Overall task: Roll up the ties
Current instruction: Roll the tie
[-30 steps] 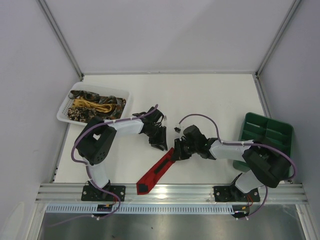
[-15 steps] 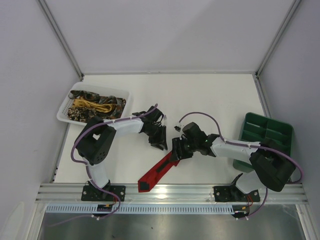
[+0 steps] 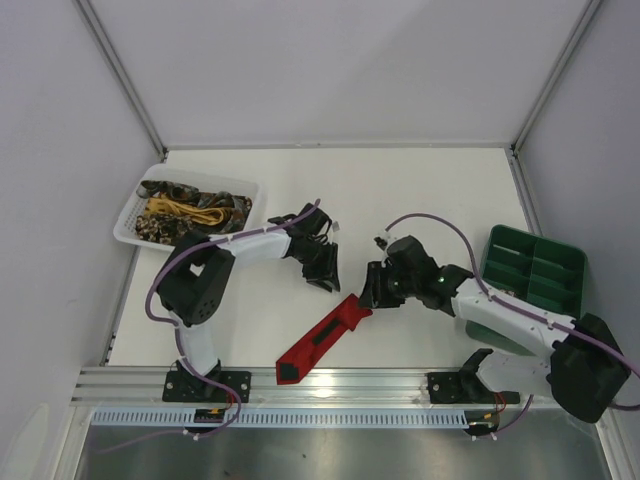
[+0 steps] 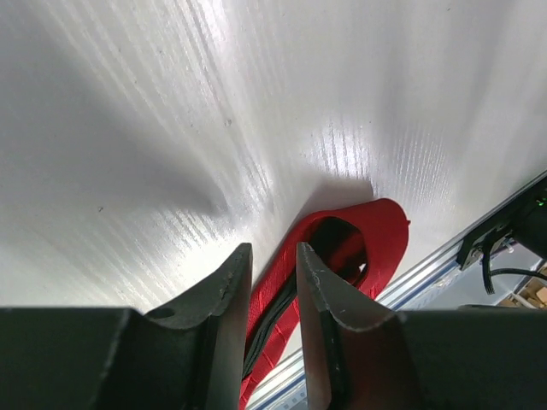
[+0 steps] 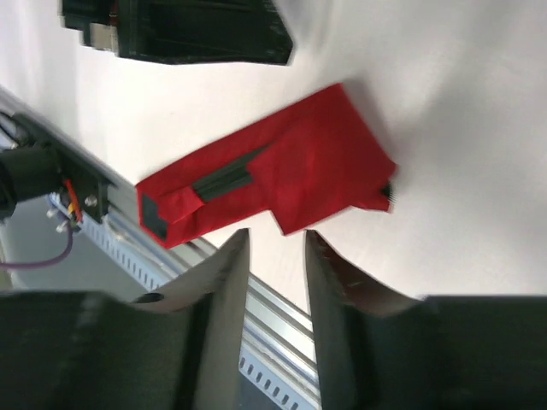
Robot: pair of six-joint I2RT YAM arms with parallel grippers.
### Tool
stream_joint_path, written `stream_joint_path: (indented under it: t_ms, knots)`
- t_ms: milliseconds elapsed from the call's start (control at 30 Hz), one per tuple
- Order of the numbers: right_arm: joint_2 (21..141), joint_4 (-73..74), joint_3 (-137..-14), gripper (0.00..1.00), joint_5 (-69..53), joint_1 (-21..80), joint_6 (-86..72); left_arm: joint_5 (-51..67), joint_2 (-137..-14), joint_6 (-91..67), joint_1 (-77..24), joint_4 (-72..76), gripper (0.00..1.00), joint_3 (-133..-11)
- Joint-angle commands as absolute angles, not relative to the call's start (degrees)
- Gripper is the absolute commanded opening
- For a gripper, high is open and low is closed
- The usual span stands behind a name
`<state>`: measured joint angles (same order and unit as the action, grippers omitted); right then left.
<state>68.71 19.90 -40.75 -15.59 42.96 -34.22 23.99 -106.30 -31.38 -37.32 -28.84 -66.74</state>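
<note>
A bright red tie (image 3: 325, 338) lies diagonally on the white table, its pointed dark-backed end near the front rail and its upper end folded over into a loop (image 4: 376, 239). My left gripper (image 3: 322, 278) hovers just above-left of that folded end, jaws slightly apart (image 4: 273, 256); the tie shows through the gap and nothing is pinched. My right gripper (image 3: 370, 290) sits just right of the fold, open and empty (image 5: 276, 239), with the tie (image 5: 291, 171) beyond its fingertips. Brown-gold and yellow ties (image 3: 185, 210) lie heaped in the basket.
The white mesh basket (image 3: 127, 215) stands at the back left. A green compartment tray (image 3: 540, 243) sits at the right edge, beside the right arm. The metal rail (image 3: 340, 385) runs along the front edge, close to the tie's point.
The right gripper opened, let go of the tie's folded end and drew back to the right. The left gripper shifted slightly up and right.
</note>
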Motion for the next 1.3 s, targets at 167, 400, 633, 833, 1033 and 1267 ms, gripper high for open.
stream_joint_path:
  t_ms: [167, 400, 633, 833, 1033, 1267]
  knots:
    - [62.40, 21.02, -31.04, 0.00, -11.50, 35.25, -45.78, 26.45, -109.60, -30.58, -36.74, -29.18, 0.33, -70.49]
    - [59.95, 3.37, -20.32, 0.00, -16.08, 34.80, -57.46, 28.12, -110.92, -31.55, -36.83, -28.74, 0.34, -70.31]
    - [59.85, -23.71, -5.81, 0.00, -13.72, 38.14, -66.79, 30.06, -112.32, -31.64, -36.91, -28.21, 0.34, -69.79]
    - [64.77, -36.73, -2.11, 0.00, -9.32, 40.87, -66.45, 31.46, -113.55, -31.38, -36.83, -28.13, 0.34, -69.44]
    - [70.49, -45.86, -1.41, 0.00, -7.83, 41.75, -65.04, 31.90, -114.78, -31.03, -36.83, -28.30, 0.34, -69.26]
    - [74.00, -47.28, -4.30, 0.00, -7.65, 42.54, -63.99, 32.78, -115.14, -30.94, -36.83, -28.48, 0.34, -69.35]
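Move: The tie's rolled end is nearly under the right hand, about 2 cm to its left, 1 cm farther out and 7 cm below. From the left hand it lies some 5 cm right, 4 cm back and 2 cm down. The tie's flat wide end trails off about 14 cm back and 17 cm left of the right hand, 9 cm below it. Right hand shuts empty, swings right and 8 cm down, then left against the roll; left hand nears it. ##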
